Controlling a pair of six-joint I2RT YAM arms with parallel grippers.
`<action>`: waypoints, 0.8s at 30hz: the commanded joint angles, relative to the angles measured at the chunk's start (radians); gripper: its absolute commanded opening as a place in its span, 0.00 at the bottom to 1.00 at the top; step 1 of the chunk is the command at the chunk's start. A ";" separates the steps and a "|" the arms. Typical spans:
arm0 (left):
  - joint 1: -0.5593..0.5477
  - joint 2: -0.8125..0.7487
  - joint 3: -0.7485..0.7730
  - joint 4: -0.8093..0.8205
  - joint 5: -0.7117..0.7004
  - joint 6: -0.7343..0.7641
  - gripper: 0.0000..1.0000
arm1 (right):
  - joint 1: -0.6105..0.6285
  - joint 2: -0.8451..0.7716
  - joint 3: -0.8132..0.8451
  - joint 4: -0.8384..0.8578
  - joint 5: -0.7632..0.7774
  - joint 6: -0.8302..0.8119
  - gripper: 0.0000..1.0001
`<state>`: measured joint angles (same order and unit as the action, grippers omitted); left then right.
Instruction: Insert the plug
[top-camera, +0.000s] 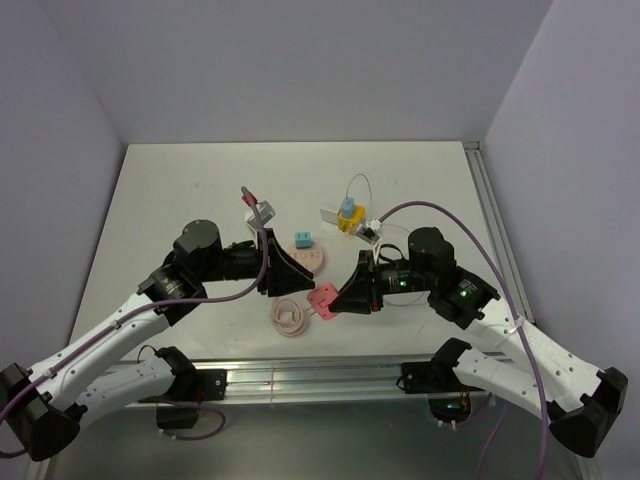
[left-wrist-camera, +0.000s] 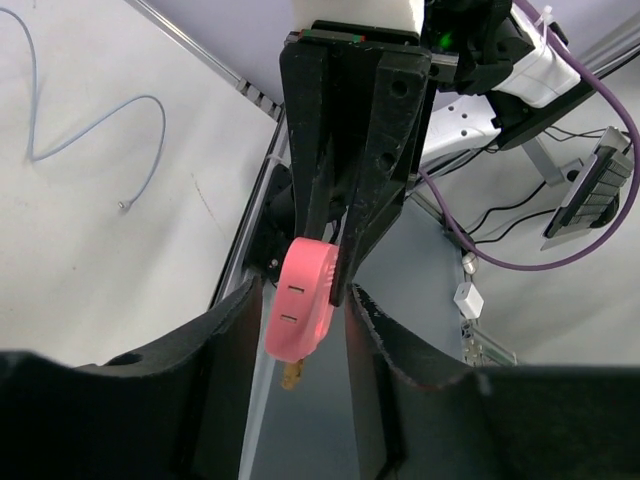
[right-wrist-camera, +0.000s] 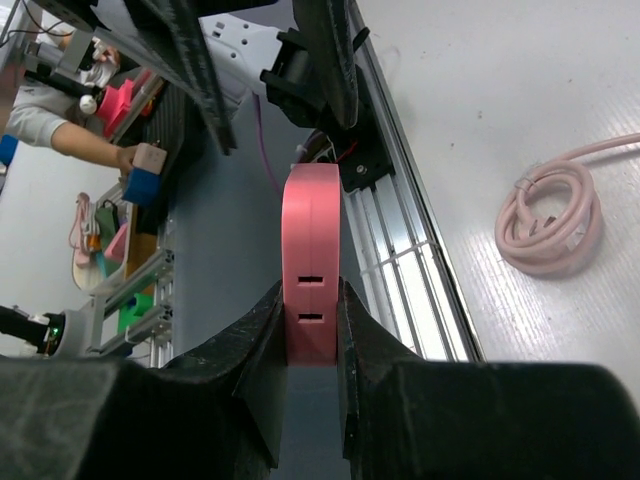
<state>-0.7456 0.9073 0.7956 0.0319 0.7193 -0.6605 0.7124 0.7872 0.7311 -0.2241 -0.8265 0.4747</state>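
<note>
A pink plug (top-camera: 322, 300) hangs above the table's front middle, between both arms. It is a flat rounded block with two slots on its rim (right-wrist-camera: 311, 240) and a brass prong (left-wrist-camera: 292, 375) below. My right gripper (right-wrist-camera: 311, 300) is shut on its two flat faces, and its black fingers (left-wrist-camera: 375, 180) reach down onto the plug in the left wrist view. My left gripper (left-wrist-camera: 305, 295) faces it from the left, jaws parted, their tips still short of the plug (left-wrist-camera: 300, 300).
A coiled pink cable (top-camera: 289, 317) lies on the table just under the grippers. Behind are a round pink piece (top-camera: 314, 260) with a teal block (top-camera: 301, 240), a yellow and blue block (top-camera: 347, 215), and a white piece (top-camera: 260, 210). An aluminium rail (top-camera: 320, 378) lines the near edge.
</note>
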 joint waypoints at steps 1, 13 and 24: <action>0.002 0.001 0.001 0.023 0.038 0.032 0.43 | -0.008 -0.022 0.021 0.057 -0.037 0.011 0.00; -0.006 0.015 -0.024 0.092 0.181 -0.001 0.38 | -0.008 0.017 0.059 0.101 -0.077 0.013 0.00; -0.028 0.053 0.016 0.039 0.177 0.015 0.00 | -0.007 0.053 0.103 0.101 -0.105 -0.005 0.00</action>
<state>-0.7563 0.9470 0.7734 0.0685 0.8852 -0.6506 0.7101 0.8356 0.7677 -0.1814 -0.9298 0.4812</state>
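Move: The pink plug is already held in the right fingers, its middle about 2 cm to the left of that hand point. From the open left hand, the plug lies roughly 3 cm back, 3 cm to the right and 3 cm below. On the table some 29 cm beneath the left hand, the cable coil is about 6 cm ahead and 4 cm left; the round pink socket is about 18 cm ahead and 1 cm left. Back towards its base and slightly down, the left hand comes about 3 cm onto the pink plug, turning some 10 degrees clockwise with its fingers straddling the plug's free end. It then closes, pinching the plug from both sides. The right hand keeps its grip and lifts the plug about 1.5 cm to meet it, turning slightly counter-clockwise. ##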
